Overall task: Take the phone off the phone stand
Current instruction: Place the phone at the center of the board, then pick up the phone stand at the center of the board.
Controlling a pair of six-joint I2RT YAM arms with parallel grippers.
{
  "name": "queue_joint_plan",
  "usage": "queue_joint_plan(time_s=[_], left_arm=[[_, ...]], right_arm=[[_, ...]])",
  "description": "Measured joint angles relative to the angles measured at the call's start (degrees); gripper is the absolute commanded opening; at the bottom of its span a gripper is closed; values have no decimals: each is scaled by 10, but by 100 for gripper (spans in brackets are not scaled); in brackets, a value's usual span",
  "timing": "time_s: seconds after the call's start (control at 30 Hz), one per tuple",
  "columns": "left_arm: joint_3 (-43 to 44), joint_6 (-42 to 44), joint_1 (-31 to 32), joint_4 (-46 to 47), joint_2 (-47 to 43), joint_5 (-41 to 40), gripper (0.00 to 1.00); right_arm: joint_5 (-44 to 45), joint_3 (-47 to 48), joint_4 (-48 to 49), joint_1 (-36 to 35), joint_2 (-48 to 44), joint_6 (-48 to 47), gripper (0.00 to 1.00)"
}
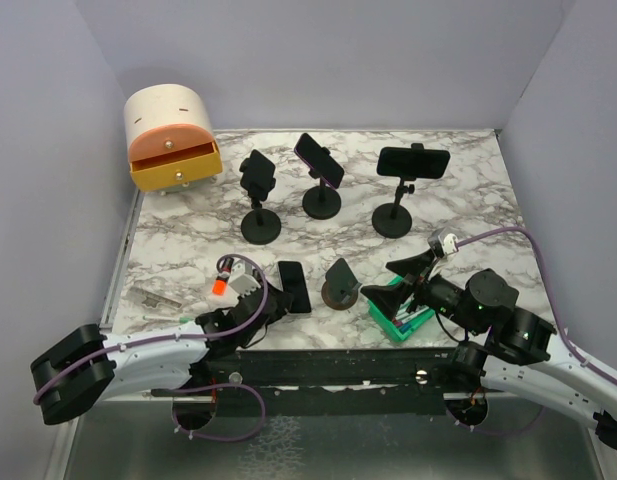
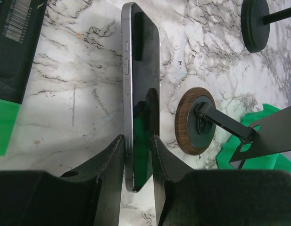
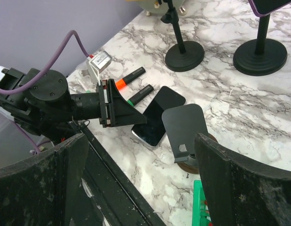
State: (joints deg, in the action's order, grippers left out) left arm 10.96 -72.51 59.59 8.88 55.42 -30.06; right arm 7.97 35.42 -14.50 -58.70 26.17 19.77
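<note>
The dark phone (image 1: 294, 286) (image 3: 157, 117) lies on the marble table, off the phone stand. In the left wrist view the phone (image 2: 143, 94) runs edge-on away from me. My left gripper (image 1: 276, 300) (image 2: 138, 139) straddles its near end, fingers (image 2: 114, 160) narrowly open, with a thin gap on the screen side. The empty phone stand (image 1: 340, 280) (image 3: 185, 127), a grey plate on a round wooden base (image 2: 195, 120), stands just right of the phone. My right gripper (image 1: 398, 282) (image 3: 140, 141) hovers wide open near the stand, holding nothing.
Three more phones sit on black stands at the back (image 1: 258, 175) (image 1: 319, 160) (image 1: 413, 160). A green tray (image 1: 398, 320) lies under the right gripper. Markers (image 1: 223, 280) lie left of the phone. An orange drawer box (image 1: 173, 150) stands at the back left.
</note>
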Motion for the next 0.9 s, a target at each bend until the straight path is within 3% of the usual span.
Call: queue_joint_plan(time_s=[0.57,0.73,0.9], left_arm=[[-7,-4,0,-92,-113,-28,41],[4,25,0,-138,-141,-38,62],[89,130,0,-193,-152,-46,81]], right_arm=[[2,-5,0,0,0,3,98],[12,-8,-1,0,9,3,99],[40,-4,-9,0,68,0,100]])
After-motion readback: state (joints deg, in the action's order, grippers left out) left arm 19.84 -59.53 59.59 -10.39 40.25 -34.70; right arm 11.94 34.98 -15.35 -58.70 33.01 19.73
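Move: The phone's lower left part is already between the left gripper's slightly parted fingers, the phone's middle about 4 cm ahead, 3 cm to the right and a couple of centimetres below. From this hand the empty phone stand is some 14 cm right and 3 cm ahead, the green marker about 9 cm left and 3 cm ahead. From the raised right gripper, the phone lies roughly 22 cm left, 7 cm ahead and 21 cm down; the stand about 9 cm left and 6 cm ahead. Keep the left gripper low beside the phone and ease it about 3 cm to the left while opening the fingers to let the phone go, then lift quickly by some 6 cm, opening wider and tipping the fingers up a little. As it rises, start lowering the right gripper, still wide open, nearly 4 cm and slightly forward. ##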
